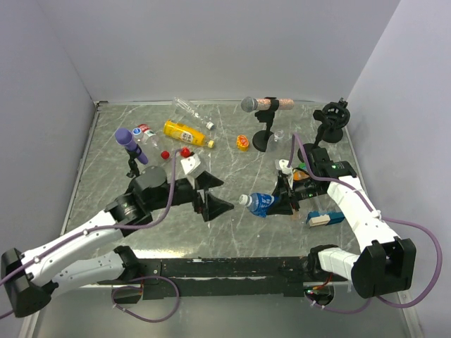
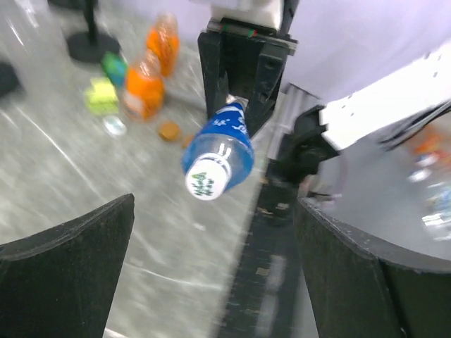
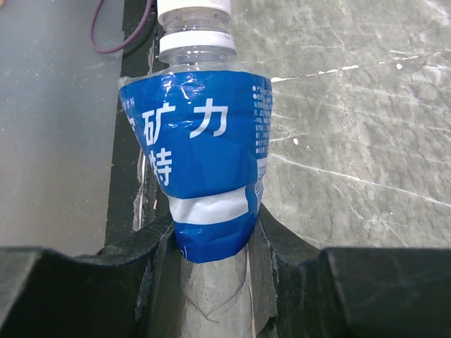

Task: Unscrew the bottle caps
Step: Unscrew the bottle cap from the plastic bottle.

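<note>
My right gripper (image 3: 211,246) is shut on the lower body of a blue-labelled bottle (image 3: 201,141) and holds it off the table, neck pointing left. Its white bottle cap (image 3: 194,10) sits on the neck. In the top view this bottle (image 1: 262,204) lies between the two grippers, with its cap (image 1: 244,199) facing my left gripper (image 1: 215,193). My left gripper (image 2: 215,282) is open wide, and the cap (image 2: 206,182) hangs a short way in front of its jaws, touching neither finger. Two red caps (image 1: 165,154) (image 1: 185,151) lie loose on the table.
At the back lie a yellow bottle (image 1: 184,132), a clear bottle (image 1: 189,109) and a red-labelled bottle (image 1: 144,134). A purple-headed microphone (image 1: 130,144) and a grey-headed microphone (image 1: 262,104) stand on stands. Orange bottles (image 2: 144,88) and a yellow-green block (image 2: 101,95) sit behind my right gripper.
</note>
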You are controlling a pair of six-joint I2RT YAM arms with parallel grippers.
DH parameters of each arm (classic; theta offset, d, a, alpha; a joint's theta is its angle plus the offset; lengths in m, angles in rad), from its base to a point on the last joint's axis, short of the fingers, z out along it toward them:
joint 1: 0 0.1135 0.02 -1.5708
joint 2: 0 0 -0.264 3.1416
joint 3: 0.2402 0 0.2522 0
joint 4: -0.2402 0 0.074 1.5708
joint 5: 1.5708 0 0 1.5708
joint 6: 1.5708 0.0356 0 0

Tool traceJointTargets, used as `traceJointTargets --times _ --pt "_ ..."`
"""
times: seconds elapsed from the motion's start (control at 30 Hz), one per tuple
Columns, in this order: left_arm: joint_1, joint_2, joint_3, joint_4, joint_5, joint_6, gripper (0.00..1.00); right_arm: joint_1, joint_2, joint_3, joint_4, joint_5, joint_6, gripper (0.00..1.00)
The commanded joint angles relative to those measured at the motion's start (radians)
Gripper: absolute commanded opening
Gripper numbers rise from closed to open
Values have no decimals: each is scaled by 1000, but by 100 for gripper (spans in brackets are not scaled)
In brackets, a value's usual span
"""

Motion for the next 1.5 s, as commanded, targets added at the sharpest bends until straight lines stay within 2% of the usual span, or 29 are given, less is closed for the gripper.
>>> traceJointTargets --times 0.0,0.07,0.13,0.33,0.53,0.77,0.87,1.33,1.4,1.47 --pt "-5 -79 -80 178 26 338 97 8 -3 -5 22 -21 -15 16" --pt "-4 -85 -101 189 125 485 97 8 -3 -5 22 -21 -17 16" --pt "-4 -72 -103 179 188 572 97 8 -3 -6 25 -20 -14 16" --pt "-4 45 -39 114 290 699 99 8 -2 -5 25 -20 -14 16" --pt "-5 192 76 47 345 744 79 6 -2 -5 23 -18 -14 16" --pt "-2 264 135 19 365 738 56 8 -3 -5 23 -20 -15 16" --pt "-2 267 133 31 362 727 51 8 -6 -3 19 -20 -17 16" --pt "-2 294 143 22 343 713 41 9 -8 -3 19 -20 -17 16" --pt "-2 292 143 22 342 704 33 9 -6 -3 19 -20 -17 16" --pt "-4 290 143 24 347 689 18 9 -5 -3 22 -20 -15 16"
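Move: The white cap of the blue-labelled bottle lies about 5 cm to the right of the left hand and 5 cm below, scarcely ahead. The bottle's blue-labelled part is some 11 cm to the right of that hand, level fore and aft and 6 cm lower; a loose white cap lies on the table about 19 cm ahead, 22 cm right and 22 cm below. For the right hand, holding the bottle, the bottle's cap is around 10 cm left, 1 cm ahead and slightly higher. The bottle's white cap is gripped afresh: the left hand, wide open, rolls some 30 degrees about its finger line, forward side rising, and swings its fingers clockwise to point right. After easing slightly left and back, it goes right and down, about 5 cm each way, closing on the way until the fingertips pinch the cap from both sides. The right hand stays still, still holding the bottle. ##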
